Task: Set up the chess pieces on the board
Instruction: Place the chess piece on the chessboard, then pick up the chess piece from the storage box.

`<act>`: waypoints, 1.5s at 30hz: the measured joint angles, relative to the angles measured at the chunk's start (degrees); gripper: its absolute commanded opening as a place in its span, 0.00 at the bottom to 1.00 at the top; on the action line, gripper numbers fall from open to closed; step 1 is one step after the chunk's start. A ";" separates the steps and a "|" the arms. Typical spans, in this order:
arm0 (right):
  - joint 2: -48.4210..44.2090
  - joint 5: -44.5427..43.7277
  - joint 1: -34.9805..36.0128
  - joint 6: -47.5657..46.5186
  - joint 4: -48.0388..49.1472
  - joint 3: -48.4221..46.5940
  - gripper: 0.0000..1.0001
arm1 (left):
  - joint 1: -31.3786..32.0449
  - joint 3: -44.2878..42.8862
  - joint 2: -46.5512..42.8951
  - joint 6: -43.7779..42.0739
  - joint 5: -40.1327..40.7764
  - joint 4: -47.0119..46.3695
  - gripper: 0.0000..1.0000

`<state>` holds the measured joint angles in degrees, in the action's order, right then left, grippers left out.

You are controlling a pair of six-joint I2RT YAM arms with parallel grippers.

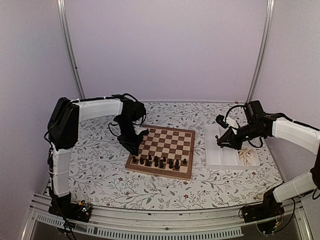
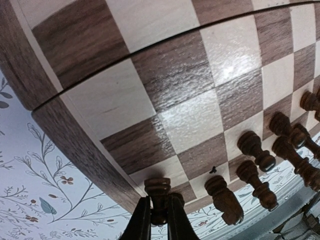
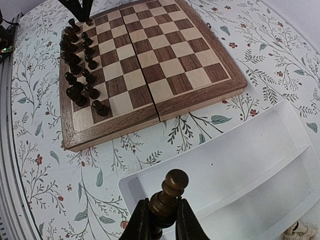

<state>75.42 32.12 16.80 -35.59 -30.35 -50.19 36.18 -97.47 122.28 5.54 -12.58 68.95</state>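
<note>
The board [image 1: 172,137] lies mid-table with several dark chess pieces [image 1: 160,161] standing along its near rows. At the board's near-left corner my left gripper [image 1: 134,147] is shut on a dark piece [image 2: 157,187], which sits over the corner square [image 2: 159,201]. More dark pieces [image 2: 252,150] stand just to the right of it. My right gripper [image 1: 220,144] hovers over the white tray [image 1: 225,160]. It is shut [image 3: 163,202] on a dark round-headed piece [image 3: 175,182]. Cream pieces [image 1: 246,155] lie in the tray's right compartment.
The floral tablecloth [image 1: 100,175] surrounds the board. From the right wrist the board [image 3: 165,55] shows its dark pieces [image 3: 80,65] at the left edge. The tray's left compartment [image 3: 240,160] lies under that gripper, with cream pieces [image 3: 300,231] at the lower right.
</note>
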 measured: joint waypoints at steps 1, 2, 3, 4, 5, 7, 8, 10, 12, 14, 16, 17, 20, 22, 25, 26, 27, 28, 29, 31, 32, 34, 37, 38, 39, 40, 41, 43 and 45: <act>0.00 0.00 0.00 0.02 0.00 0.00 0.12 | 0.00 0.02 0.00 -0.02 0.00 0.00 0.14; 0.00 0.00 0.00 0.00 0.00 0.00 0.12 | 0.02 0.02 0.00 -0.02 0.00 0.00 0.16; 0.00 0.00 0.00 0.00 0.00 0.00 0.12 | 0.04 0.02 0.00 -0.11 0.02 0.00 0.18; 0.00 0.00 0.00 0.02 0.00 0.00 0.12 | 0.07 0.02 0.00 -0.13 0.02 0.00 0.20; 0.00 0.00 0.00 0.00 0.00 0.00 0.12 | 0.09 0.04 0.00 -0.11 0.07 0.09 0.21; 0.00 0.00 0.00 0.02 0.00 0.00 0.12 | 0.20 0.17 0.00 -0.13 0.24 0.22 0.24; 0.00 0.00 0.00 0.02 0.00 0.00 0.12 | 0.24 0.28 0.00 -0.13 0.33 0.26 0.26; 0.00 0.00 0.00 0.02 0.00 0.00 0.12 | 0.37 0.35 0.00 -0.13 0.46 0.35 0.27; 0.00 0.00 0.00 0.02 0.00 0.00 0.12 | 0.50 0.37 0.00 -0.22 0.63 0.37 0.29; 0.00 0.00 0.00 0.02 0.00 0.00 0.12 | 0.63 0.37 0.00 -0.20 0.72 0.37 0.30; 0.00 0.00 0.00 0.02 0.00 0.00 0.12 | 0.74 0.37 0.00 -0.22 0.87 0.37 0.31; 0.00 0.00 0.00 0.02 0.00 0.00 0.12 | 0.79 0.37 0.00 -0.22 0.92 0.37 0.32; 0.00 0.00 0.00 0.02 0.00 0.00 0.12 | 0.90 0.09 0.00 -0.37 1.33 0.44 0.36; 0.00 0.02 0.00 0.00 0.00 0.00 0.12 | 0.94 -1.05 0.00 -0.59 1.73 0.61 0.36; 0.00 0.48 0.00 -0.02 -0.04 -0.02 0.12 | 0.96 -3.39 -0.85 -1.05 2.64 0.44 0.44; 0.02 0.90 0.00 -0.02 -0.13 -0.07 0.12 | 0.94 -4.28 -1.68 -1.18 2.91 0.33 0.45; 0.09 1.40 0.04 -0.09 -0.31 -0.22 0.12 | 0.96 -5.20 -2.78 -1.25 3.13 0.09 0.46; 0.22 1.86 0.17 -0.20 -0.72 -0.59 0.12 | 1.03 -6.03 -4.11 -1.29 3.23 -0.50 0.46; 0.46 2.29 0.48 -0.33 -1.18 -1.18 0.12 | 1.09 -6.56 -5.44 -1.38 3.28 -1.38 0.46; 1.22 2.78 1.60 -0.70 -1.86 -2.73 0.12 | 1.66 -6.78 -9.77 -1.27 2.95 -5.55 0.48; 1.62 2.93 2.29 -1.01 -2.21 -3.43 0.12 | 2.14 -6.71 -11.50 -1.25 2.82 -7.37 0.48; 2.80 3.34 4.33 -1.66 -3.06 -5.40 0.12 | 3.82 -4.57 -16.02 -0.57 2.34 -14.51 0.50; 4.98 3.61 7.39 -2.60 -4.57 -8.87 0.12 | 6.88 2.12 -22.08 1.79 -0.55 -27.54 0.51; 5.75 3.58 8.46 -2.91 -5.18 -10.27 0.12 | 7.63 4.57 -23.30 3.08 -1.97 -32.20 0.51; 6.38 3.61 9.29 -3.15 -5.68 -11.39 0.12 | 8.15 7.32 -24.09 4.74 -3.65 -37.66 0.51; 7.10 3.61 10.34 -3.34 -6.14 -12.76 0.12 | 8.79 8.46 -24.15 5.68 -4.70 -40.09 0.52; 7.74 3.61 11.41 -3.65 -6.64 -14.12 0.12 | 9.20 10.64 -24.15 7.37 -6.16 -44.78 0.52; 8.74 3.63 13.22 -4.13 -7.41 -16.26 0.13 | 9.44 14.49 -23.65 11.08 -8.74 -52.72 0.52; 9.57 3.65 14.67 -4.39 -8.41 -18.10 0.12 | 9.49 16.11 -22.29 14.32 -11.15 -58.45 0.52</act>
<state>84.99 35.77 31.46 -39.99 -38.76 -68.29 45.67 -81.36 99.98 19.86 -23.73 10.50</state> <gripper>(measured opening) 0.145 0.519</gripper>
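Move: The left fingers are still closed round the pawn's head, its middle only about 1 cm below them, on the square in front of the corner rook; that rook stands some 3 cm back towards the base, and the knight 4 cm back and 3 cm to the right. The chess piece in the right fingers is about 36 cm right of the left hand, 1 cm ahead and 9 cm higher. From the right hand the chessboard's middle lies roughly 24 cm left, 4 cm ahead and 12 cm down, its right-end pawn 14 cm left, 3 cm back and 11 cm down, and the white tray's middle 8 cm right, 5 cm ahead and 13 cm down. The left fingers open and let go of the pawn where it stands, then the hand lifts nearly 20 cm clear of the board and swings about 16 cm right over it towards the piece in the right hand, its fingers opening to about half and turning from straight down to point rightward and somewhat forward. The right hand waits at first, then, keeping its pinch on its own dark piece, carries it some 10 cm left and 5 cm up from over the tray towards the board's right edge, drifting slightly back and turning about 20 degrees counter-clockwise. ##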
